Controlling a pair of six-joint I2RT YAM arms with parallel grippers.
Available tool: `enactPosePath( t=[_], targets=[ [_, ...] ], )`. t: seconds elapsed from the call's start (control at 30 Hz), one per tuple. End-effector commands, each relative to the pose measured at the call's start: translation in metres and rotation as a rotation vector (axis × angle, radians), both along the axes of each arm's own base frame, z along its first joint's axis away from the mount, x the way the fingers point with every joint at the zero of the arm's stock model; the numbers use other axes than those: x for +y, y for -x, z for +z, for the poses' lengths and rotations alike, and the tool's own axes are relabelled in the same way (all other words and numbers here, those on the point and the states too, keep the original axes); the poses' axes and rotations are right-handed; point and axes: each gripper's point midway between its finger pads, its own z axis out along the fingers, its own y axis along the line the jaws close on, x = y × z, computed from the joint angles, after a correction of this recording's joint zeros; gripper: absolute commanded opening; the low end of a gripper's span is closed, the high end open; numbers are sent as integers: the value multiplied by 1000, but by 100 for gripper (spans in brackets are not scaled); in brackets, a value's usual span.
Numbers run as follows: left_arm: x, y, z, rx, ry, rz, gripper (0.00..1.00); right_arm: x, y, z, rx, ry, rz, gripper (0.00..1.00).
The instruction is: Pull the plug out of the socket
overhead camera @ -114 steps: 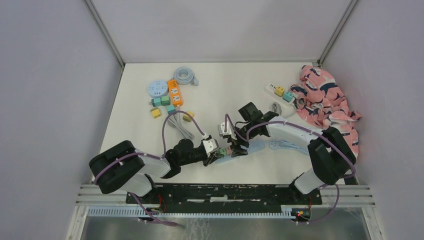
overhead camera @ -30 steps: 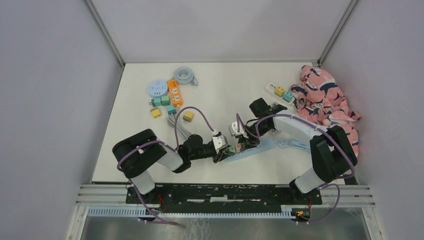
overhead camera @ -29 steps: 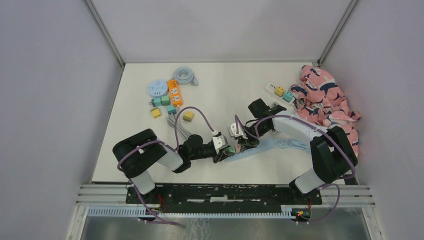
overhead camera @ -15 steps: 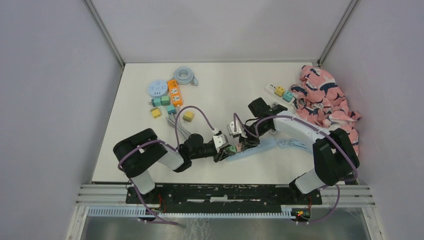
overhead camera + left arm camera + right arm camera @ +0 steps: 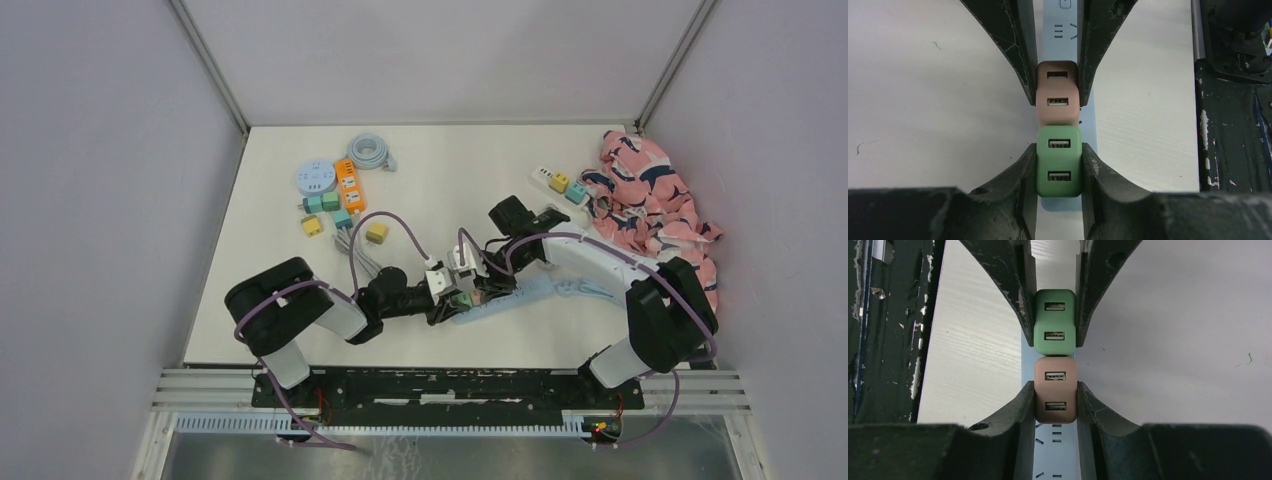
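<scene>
A light-blue power strip [image 5: 505,298] lies on the table near the front, between both arms. Two USB plugs stand on it end to end and touching: a green plug [image 5: 1058,161] and a pink-brown plug [image 5: 1056,392]. My left gripper [image 5: 1058,150] is shut on the sides of the green plug at the strip's end [image 5: 1060,206]. Facing it from the other side, my right gripper [image 5: 1056,387] is shut on the pink-brown plug [image 5: 1057,92]. From above, the wrists partly hide both plugs. Whether either plug has lifted from its socket cannot be told.
At the back left lie an orange strip [image 5: 349,182], a round socket [image 5: 314,177], a coiled cable [image 5: 370,152] and several coloured cubes [image 5: 323,203]. A white strip with plugs [image 5: 558,182] and a pink cloth [image 5: 655,205] lie at the right. The blue strip's cable [image 5: 580,290] trails right.
The left grip holds as before; the right gripper has closed on the pink-brown plug. The right wrist has drifted slightly left over the last second. Since the earliest frame, both grippers and the strip have shifted a little to the right.
</scene>
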Motion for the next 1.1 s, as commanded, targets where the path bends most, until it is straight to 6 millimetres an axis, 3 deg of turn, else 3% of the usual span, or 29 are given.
enactPosePath(
  t=[0.0,0.17,0.3,0.5,0.63,0.8,0.9,1.07],
  targets=[
    [23,8,-47,101,-162,41,3,33,-6,66,23,-226,-16,0],
    [23,6,-47,100,-163,43,3,14,1,60,33,-213,45,0],
    [24,6,-47,100,-162,48,3,14,19,62,58,-253,114,0],
    [24,4,-39,108,-141,63,6,15,-2,75,39,-205,2,0],
    [20,-2,-27,136,-86,113,39,13,-6,84,71,-226,-56,1],
    [18,-10,-3,126,-13,161,70,15,-5,89,111,-246,-72,1],
    [22,-12,11,96,20,186,78,16,-5,91,131,-250,-83,1],
    [37,-14,36,28,63,231,83,18,-5,97,174,-269,-101,1]
  ],
)
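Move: The pink plug is in the right hand's fingers, right at its hand point, sitting on the light-blue power strip, whose middle lies about 5 cm to the right, level front to back and some 3 cm below. The green plug stands about 4 cm left and 1 cm back of the pink one; a loose yellow plug lies roughly 20 cm left and 13 cm ahead of the right hand. The left hand grips the green plug, with the pink one about 4 cm to its right and 1 cm ahead. The pink plug, still pinched by the right hand, is drawn up off the strip by about 7 cm, with a small sway back and forward and some 15 degrees of tilt. The left hand first keeps its hold on the green plug beside it, then opens wide late on and withdraws about 3 cm to the left, dipping slightly before lifting again. ##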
